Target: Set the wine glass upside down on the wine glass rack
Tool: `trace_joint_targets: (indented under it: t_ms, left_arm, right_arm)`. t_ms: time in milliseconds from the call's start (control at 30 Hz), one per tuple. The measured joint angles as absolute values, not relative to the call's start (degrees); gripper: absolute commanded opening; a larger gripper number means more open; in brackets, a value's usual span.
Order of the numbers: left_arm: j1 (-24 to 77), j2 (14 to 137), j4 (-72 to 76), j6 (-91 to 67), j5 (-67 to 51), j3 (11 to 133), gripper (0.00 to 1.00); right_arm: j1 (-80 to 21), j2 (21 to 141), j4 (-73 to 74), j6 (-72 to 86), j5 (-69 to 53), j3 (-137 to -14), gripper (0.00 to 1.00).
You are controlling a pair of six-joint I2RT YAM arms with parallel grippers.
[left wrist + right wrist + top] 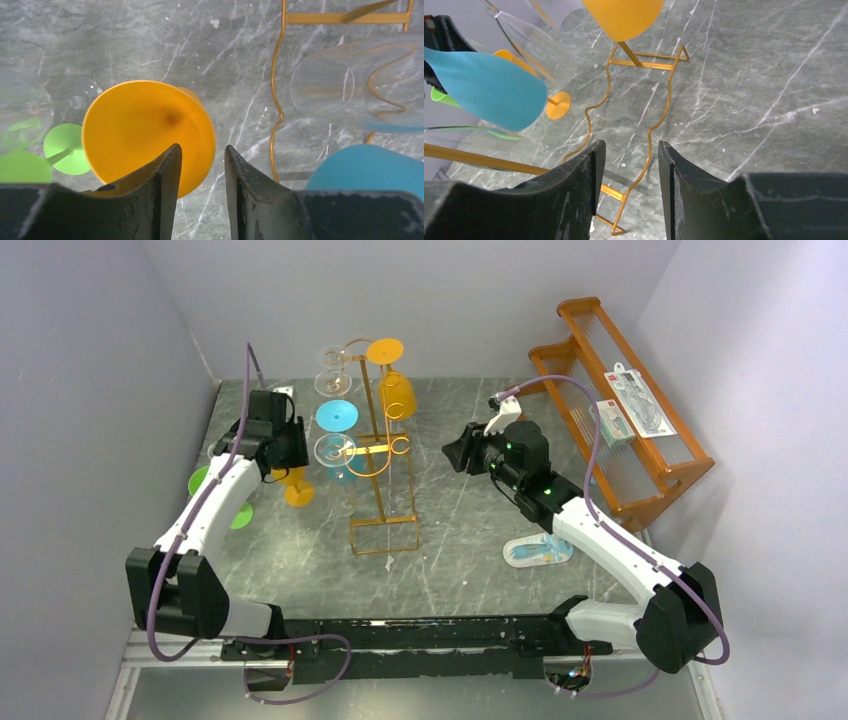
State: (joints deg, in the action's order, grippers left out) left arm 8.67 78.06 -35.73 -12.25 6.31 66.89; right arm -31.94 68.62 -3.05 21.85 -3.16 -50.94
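Note:
The golden wire rack (381, 455) stands mid-table on its rectangular base (644, 60). Hanging on it upside down are an orange glass (395, 390), a blue glass (337, 416) and several clear glasses (334, 360). An orange wine glass (297, 486) stands on the table left of the rack; the left wrist view shows it from above (145, 130). My left gripper (202, 155) is open and empty just above its near rim (288, 448). My right gripper (460, 452) is open and empty right of the rack, facing it (629, 150).
A green glass (64, 148) stands left of the orange one, partly under my left arm (212, 480). The big orange stepped shelf (655, 475) with packets stands at the back right. A white and blue object (537, 552) lies by my right arm.

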Motion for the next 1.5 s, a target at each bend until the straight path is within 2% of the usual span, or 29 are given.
trace_joint_targets:
  t_ms: [200,367,900,1267,1500]
  left_arm:
    - [8.67,82.13,-35.44,-11.73,6.33,66.61,0.3]
    - [8.67,83.59,-35.42,-11.07,6.92,66.52,0.06]
    - [8.67,76.27,-36.71,-10.83,8.36,68.36,0.05]
    - [8.67,59.88,-35.03,-13.96,11.42,74.08,0.05]
    - [8.67,49.84,-27.46,-15.9,9.37,73.58,0.05]
  right_arm:
    - [-31.94,68.62,-2.87,21.87,-3.16,-50.94,0.47]
    - [-31.94,68.62,-2.59,21.87,-3.16,-50.94,0.47]
    - [-31.94,68.42,-1.83,23.16,-3.05,-50.94,0.47]
    - [-31.94,67.2,-2.66,24.71,-4.67,-50.96,0.49]
    - [-31.94,64.73,-4.89,25.58,-7.07,-50.92,0.52]
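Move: The orange wine glass stands upright just under my left hand, its middle some 3 cm left, 1 cm ahead and 9 cm below, so its right wall is beneath my open fingers. A green glass stands about 13 cm left of it and 5 cm nearer me; the blue glass hanging on the rack is roughly 10 cm right of my left hand, 2 cm ahead and 5 cm higher. From my right hand the orange glass lies about 32 cm left, 3 cm ahead and 16 cm below. I sink my left hand about 3.5 cm with one finger inside the orange cup and one outside, and pinch its right-hand wall at the rim. Holding that, I lift slowly, then fast, by some 26 cm, drawing back about 6 cm and tipping the fingers up roughly 45 degrees towards level. My right hand, still empty, rises about 3 cm late on. ##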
